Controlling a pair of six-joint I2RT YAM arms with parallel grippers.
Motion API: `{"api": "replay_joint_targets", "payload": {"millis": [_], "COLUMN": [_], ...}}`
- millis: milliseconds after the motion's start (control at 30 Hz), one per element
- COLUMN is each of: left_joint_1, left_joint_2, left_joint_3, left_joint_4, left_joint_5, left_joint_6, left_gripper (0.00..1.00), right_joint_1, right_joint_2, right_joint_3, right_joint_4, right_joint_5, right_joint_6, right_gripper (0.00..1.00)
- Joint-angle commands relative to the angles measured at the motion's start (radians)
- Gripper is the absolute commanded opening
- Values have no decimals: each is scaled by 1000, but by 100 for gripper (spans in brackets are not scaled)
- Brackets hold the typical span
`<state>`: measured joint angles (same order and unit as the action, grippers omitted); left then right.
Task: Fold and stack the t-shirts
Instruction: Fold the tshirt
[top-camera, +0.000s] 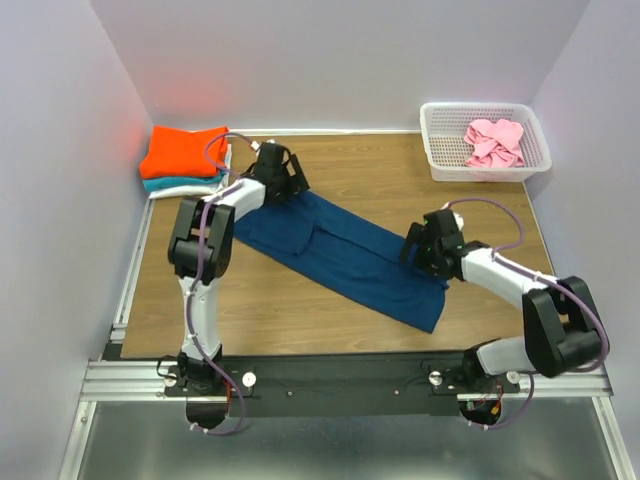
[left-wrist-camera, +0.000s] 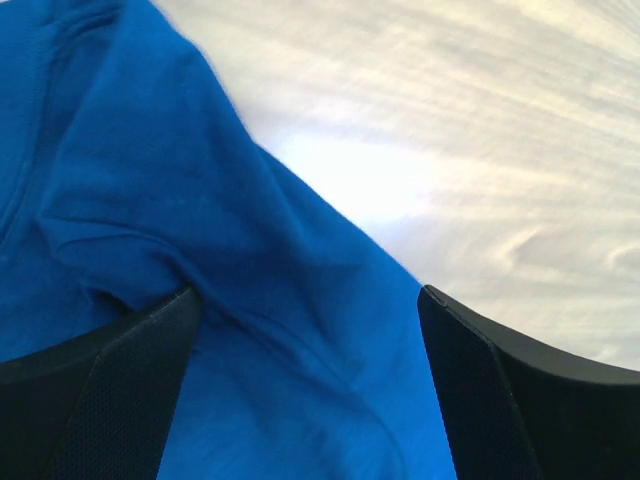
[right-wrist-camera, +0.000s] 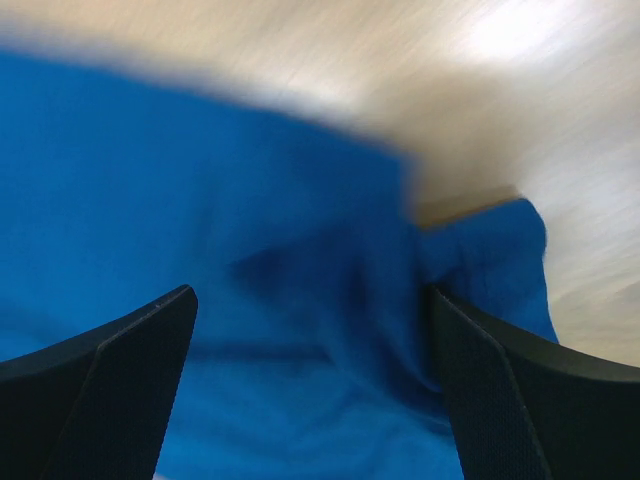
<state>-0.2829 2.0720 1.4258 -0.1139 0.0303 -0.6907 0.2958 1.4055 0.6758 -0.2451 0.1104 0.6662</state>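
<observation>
A dark blue t-shirt (top-camera: 340, 255) lies folded into a long strip slanting across the middle of the table. My left gripper (top-camera: 283, 183) hovers over its far left end, jaws open, with blue cloth (left-wrist-camera: 250, 300) below and between the fingers. My right gripper (top-camera: 418, 250) is over the strip's right side, jaws also open over blue fabric (right-wrist-camera: 300, 330). An orange t-shirt (top-camera: 183, 150) lies folded on a teal one (top-camera: 178, 184) with a white one under them at the back left. A pink t-shirt (top-camera: 494, 141) is crumpled in the basket.
The white lattice basket (top-camera: 436, 150) stands at the back right corner. Grey walls close the table on three sides. A metal rail (top-camera: 350, 380) runs along the near edge with both arm bases on it.
</observation>
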Motion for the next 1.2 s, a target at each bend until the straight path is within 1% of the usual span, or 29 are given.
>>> {"api": "replay_joint_targets", "payload": {"millis": [0,33,100,133,167,200,267,300,367,400,433,467,500,533,633,700,733,867,1000,1100,1167], "left_joint_1": [-24,-28,-36,-38,-38,-38,-39,-39,-41,-45,-48,-50,-55,-61,-85,-94,-94,-99,-111,-113,-113], "left_joint_2": [193,248,301,327,377,401,456,471,494,516,522,530,537,540,571,606,618,674,681,700,718], "left_joint_3": [248,298,385,471,513,589,648,694,726,766,778,788,792,794,847,889,901,949,956,963,1004], "left_joint_4": [-190,-205,-234,-245,-259,-289,-299,-311,-303,-305,-294,-281,-232,-207,-175,-155,-153,-113,-6,78,91], "left_joint_5": [-7,-4,9,22,45,48,71,80,117,118,131,187,260,281,286,325,359,422,428,470,467], "left_joint_6": [22,29,39,43,45,39,43,42,40,39,42,37,37,36,40,49,42,-4,-41,-84,-108], "left_gripper": [97,97,97,97,97,97,97,97,97,97,97,97,97,97,97,98,98,98,98,98,98], "right_joint_1": [150,201,252,276,307,316,339,345,353,367,377,388,402,402,407,407,407,411,417,431,443], "right_joint_2": [-62,-88,-120,-135,-169,-183,-247,-276,-321,-353,-361,-367,-370,-366,-361,-346,-336,-294,-222,-169,-154], "right_joint_3": [-90,-120,-148,-156,-168,-171,-176,-194,-211,-217,-219,-220,-220,-219,-213,-208,-209,-208,-200,-205,-202], "right_joint_4": [-83,-83,-83,-89,-112,-124,-192,-204,-212,-201,-201,-201,-201,-200,-175,-157,-151,-106,-68,-22,0], "right_joint_5": [-70,-87,-104,-104,-104,-188,-245,-332,-441,-545,-552,-545,-538,-544,-535,-526,-529,-545,-552,-570,-578], "right_joint_6": [82,98,98,93,58,24,-37,-57,-71,-94,-94,-102,-106,-111,-108,-103,-103,-105,-122,-120,-120], "right_gripper": [100,100,100,100,100,100,100,100,100,100,100,100,100,100,100,100,100,100,100,100,100]}}
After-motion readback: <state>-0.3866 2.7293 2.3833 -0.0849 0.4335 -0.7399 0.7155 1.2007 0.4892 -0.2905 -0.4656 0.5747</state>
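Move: My left hand is on the shirt's far left part, wide open; the t-shirt's middle lies about 25 cm back and 15 cm to its right, 2 cm lower. The folded pile stands some 37 cm left of that hand and 7 cm farther out. From my right hand, also open on the cloth, the shirt's middle is about 21 cm left and 3 cm back. The white basket stands 25 cm right of this hand and 34 cm ahead. With fingers kept wide open and still pressing on the cloth, I swing the shirt clockwise: my left hand drags its end about 10 cm forward, then sweeps right, some 18 cm rightward in all, rising slightly. Meanwhile my right hand drags the other end back towards the near table edge and leftward, then nearly stops before easing a little farther left, its wrist turning about 45 degrees counter-clockwise. ##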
